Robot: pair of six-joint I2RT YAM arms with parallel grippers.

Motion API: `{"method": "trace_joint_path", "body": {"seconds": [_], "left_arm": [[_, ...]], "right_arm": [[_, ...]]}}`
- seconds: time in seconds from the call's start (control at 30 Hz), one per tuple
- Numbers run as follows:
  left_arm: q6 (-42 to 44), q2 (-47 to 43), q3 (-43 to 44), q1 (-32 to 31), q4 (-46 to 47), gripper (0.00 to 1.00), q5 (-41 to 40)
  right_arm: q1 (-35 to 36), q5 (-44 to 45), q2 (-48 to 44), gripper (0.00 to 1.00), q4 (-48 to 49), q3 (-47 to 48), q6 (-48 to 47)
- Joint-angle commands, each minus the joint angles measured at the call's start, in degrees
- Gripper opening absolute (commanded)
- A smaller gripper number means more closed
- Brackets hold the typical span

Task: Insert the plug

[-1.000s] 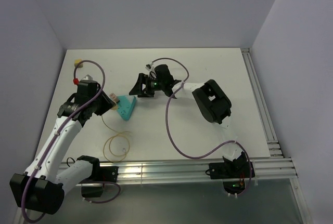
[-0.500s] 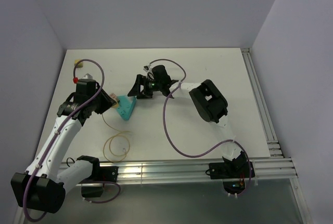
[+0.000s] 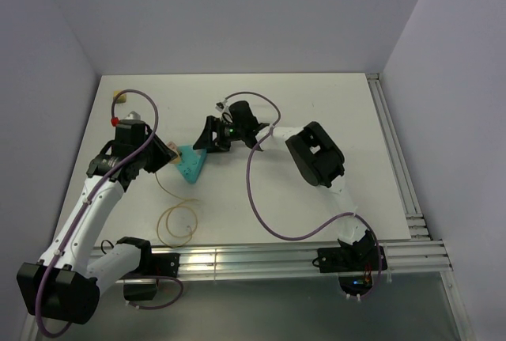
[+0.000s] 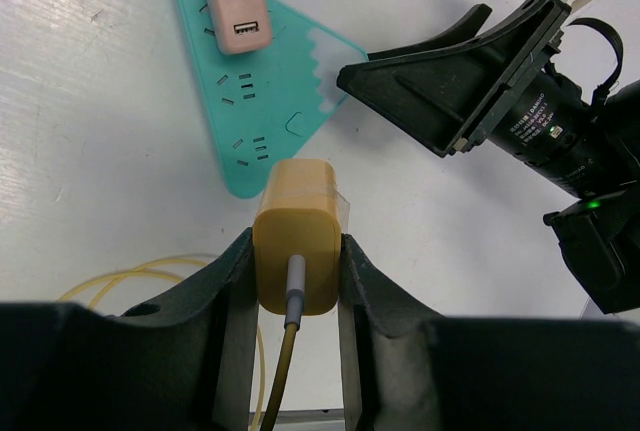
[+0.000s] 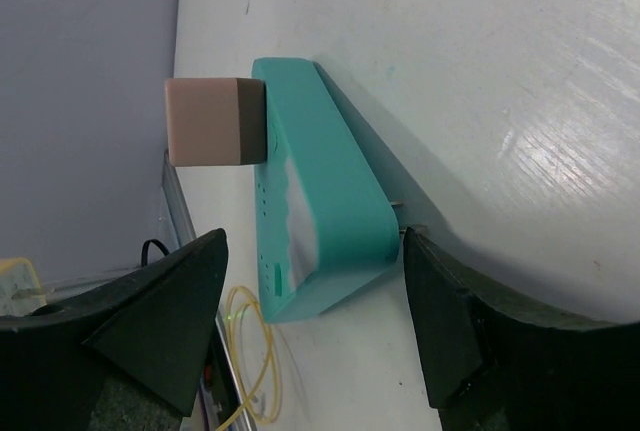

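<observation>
My left gripper is shut on the plug, a yellow blocky connector whose thin yellow cable trails back into a loop. The plug hovers at the near tip of a teal wedge-shaped socket block that lies flat on the table, with a pink adapter plugged in at its far end. My right gripper is open and straddles one corner of the teal block, the right finger close to it and the left finger apart. From above, the left gripper and right gripper flank the block.
A small pale object sits at the table's back left corner. Purple arm cables hang over the middle of the table. Metal rails run along the right edge and the near edge. Walls enclose the back and sides.
My right gripper has moved down slightly beside the teal block, and its jaws have narrowed a little. The left gripper and plug have barely moved.
</observation>
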Motion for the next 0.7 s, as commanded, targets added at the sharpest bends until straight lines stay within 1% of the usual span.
{"method": "trace_joint_path", "body": {"seconds": [0.0,0.1,0.2,0.23,0.3,0.4,0.5,0.57,0.6,0.67], "left_arm": [[0.6,0.2,0.2,0.4,2.5,0.0,0.9],[0.5,0.5,0.0,0.4,2.5,0.0,1.3],[0.4,0.6,0.0,0.4,2.5,0.0,1.5],[0.2,0.7,0.1,0.4,2.4,0.0,1.5],[0.1,1.0,0.2,0.4,2.3,0.0,1.8],[-0.5,1.8,0.3,0.5,2.3,0.0,2.0],[-1.1,3.1,0.0,0.5,2.9,0.0,2.5],[-1.4,4.5,-0.5,0.5,3.2,0.0,2.6],[-2.0,5.0,-0.5,0.5,3.3,0.0,2.6],[-2.0,6.8,-0.8,0.5,3.4,0.0,2.4]], "right_arm": [[0.8,-0.8,0.2,0.77,1.8,2.5,0.1],[1.0,-0.7,0.6,0.75,0.9,3.2,0.0],[1.1,-0.4,0.8,0.68,1.4,3.0,0.3],[1.1,-0.2,0.9,0.6,1.2,3.1,0.3],[1.1,0.2,0.9,0.54,0.9,3.1,0.1],[1.2,1.2,1.2,0.41,-0.3,3.6,-0.3],[1.2,2.1,1.2,0.3,-0.8,3.5,-0.7],[1.1,3.3,0.9,0.25,-1.6,3.2,-1.3],[1.2,3.5,0.7,0.2,-1.7,3.2,-1.9],[1.1,3.7,0.7,0.12,-1.8,2.8,-2.2]]}}
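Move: The free socket near the teal strip's narrow end lies about 4 cm ahead of the left hand, which still holds the yellow plug, 3 cm to its right and some 10 cm below. The pink USB block in the strip is about 5 cm farther out and 4 cm to the left of that socket; the cord coil lies roughly 12 cm back from the left hand. The strip's far right corner sits between the right hand's open fingers, about 1 cm left, back and below. The teal strip's far right corner is pinched, top and underside, as the right fingers close from wide to about half open, that hand creeping barely half a centimetre left. Then the left arm, keeping its grip on the yellow plug, picks up speed downward towards the strip, about 2.5 cm with a little forward and right, its fingers tipping some 5 degrees further down. ##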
